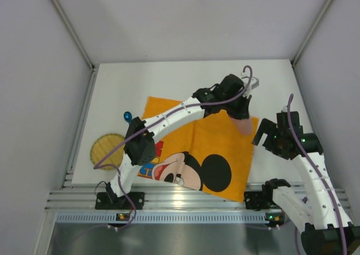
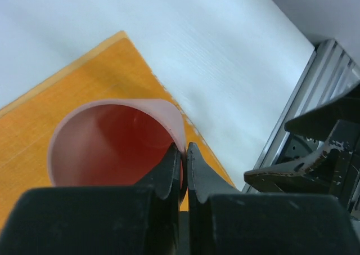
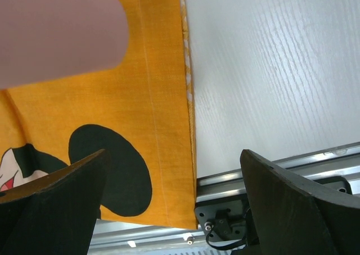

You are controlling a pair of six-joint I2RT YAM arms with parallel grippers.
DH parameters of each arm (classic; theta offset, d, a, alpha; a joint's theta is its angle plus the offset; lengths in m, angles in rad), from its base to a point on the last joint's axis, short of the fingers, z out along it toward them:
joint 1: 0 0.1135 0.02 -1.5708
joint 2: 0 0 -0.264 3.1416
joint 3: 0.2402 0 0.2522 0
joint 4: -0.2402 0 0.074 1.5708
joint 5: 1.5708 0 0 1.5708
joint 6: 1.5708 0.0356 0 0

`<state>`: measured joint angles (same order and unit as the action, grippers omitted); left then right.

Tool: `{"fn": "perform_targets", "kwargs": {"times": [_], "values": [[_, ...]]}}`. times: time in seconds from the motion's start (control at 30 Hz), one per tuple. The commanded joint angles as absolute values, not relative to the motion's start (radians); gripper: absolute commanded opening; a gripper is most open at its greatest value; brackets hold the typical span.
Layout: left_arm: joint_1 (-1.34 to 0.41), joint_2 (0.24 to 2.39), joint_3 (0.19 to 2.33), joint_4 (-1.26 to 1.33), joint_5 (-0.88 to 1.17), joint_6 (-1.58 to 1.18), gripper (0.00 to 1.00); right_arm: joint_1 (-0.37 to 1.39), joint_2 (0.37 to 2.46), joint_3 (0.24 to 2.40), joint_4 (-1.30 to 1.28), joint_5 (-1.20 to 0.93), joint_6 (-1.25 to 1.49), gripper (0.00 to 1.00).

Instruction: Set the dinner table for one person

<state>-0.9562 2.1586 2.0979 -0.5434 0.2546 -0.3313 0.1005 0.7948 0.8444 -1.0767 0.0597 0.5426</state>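
Observation:
A pink cup (image 1: pixel 244 125) with a red inside (image 2: pixel 112 148) is at the far right corner of the orange cartoon-mouse mat (image 1: pixel 214 145), which lies on the white dinner table (image 1: pixel 169 77). My left gripper (image 2: pixel 184 148) is shut on the cup's rim, one finger inside the wall and one outside. The left arm reaches across the mat to it (image 1: pixel 241 104). My right gripper (image 3: pixel 173 153) stands wide open with nothing between its fingers, above the mat's right edge (image 3: pixel 188 97) and near the cup (image 3: pixel 56 30).
A round woven coaster (image 1: pixel 108 150) lies left of the mat, with a small blue object (image 1: pixel 127 117) behind it. A metal rail (image 1: pixel 185 196) runs along the near edge. Grey walls close in both sides.

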Motion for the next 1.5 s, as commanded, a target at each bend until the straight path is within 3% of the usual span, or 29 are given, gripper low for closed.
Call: {"fn": "perform_targets", "kwargs": {"times": [0.0, 0.2, 0.57, 0.9, 0.93, 1.0, 1.13, 1.23, 1.3, 1.33, 1.37, 1.47], "values": [[-1.012, 2.186, 2.140, -0.659, 0.152, -0.250, 0.00, 0.078, 0.787, 0.931, -1.091, 0.089, 0.540, 1.00], [-1.144, 2.291, 2.247, -0.823, -0.101, -0.137, 0.00, 0.081, 0.779, 1.049, -1.180, 0.167, 0.551, 1.00], [-1.195, 2.281, 2.249, -0.776, -0.308, -0.167, 0.00, 0.080, 0.739, 1.124, -1.239, 0.184, 0.537, 1.00], [-1.181, 2.302, 2.249, -0.742, -0.315, -0.176, 0.02, 0.080, 0.709, 1.083, -1.236, 0.163, 0.528, 1.00], [-1.180, 2.307, 2.243, -0.744, -0.310, -0.179, 0.13, 0.080, 0.707, 1.083, -1.236, 0.163, 0.528, 1.00], [-1.178, 2.309, 2.235, -0.738, -0.296, -0.184, 0.20, 0.080, 0.706, 1.083, -1.236, 0.163, 0.526, 1.00], [-1.167, 2.298, 2.212, -0.726, -0.278, -0.201, 0.48, 0.080, 0.701, 1.074, -1.236, 0.158, 0.528, 1.00], [-1.155, 2.292, 2.210, -0.727, -0.273, -0.206, 0.58, 0.080, 0.699, 1.066, -1.235, 0.155, 0.531, 1.00], [-1.149, 2.283, 2.210, -0.729, -0.273, -0.207, 0.70, 0.080, 0.699, 1.066, -1.233, 0.158, 0.531, 1.00], [-1.147, 2.278, 2.210, -0.727, -0.279, -0.209, 0.89, 0.080, 0.699, 1.068, -1.230, 0.160, 0.532, 1.00], [-1.146, 2.264, 2.212, -0.726, -0.279, -0.210, 0.98, 0.080, 0.703, 1.071, -1.230, 0.160, 0.532, 1.00], [-1.143, 2.203, 2.215, -0.703, -0.299, -0.215, 0.98, 0.077, 0.729, 1.088, -1.227, 0.123, 0.560, 1.00]]}}
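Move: My left hand holds the cup by its rim, above the placemat's right part. The spot it is meant for is nearly beneath this hand, roughly 2 cm back, 2 cm to the left and 19 cm down. From that spot the mat's far right corner is some 14 cm farther out and 11 cm to the right, and the black ear print about 10 cm nearer me and 7 cm left. From my right hand the spot lies about 9 cm ahead, 11 cm left and 12 cm down. My left hand keeps its pinch on the rim and brings the cup back and down, about 7 cm each way, tipping my fingers some 30 degrees steeper so its base comes down on the mat. I ease about 3 cm forward at that height, then open wide, one finger inside the cup and one outside. Meanwhile my empty right hand, still open, rises about 7 cm, shifting slightly right. ##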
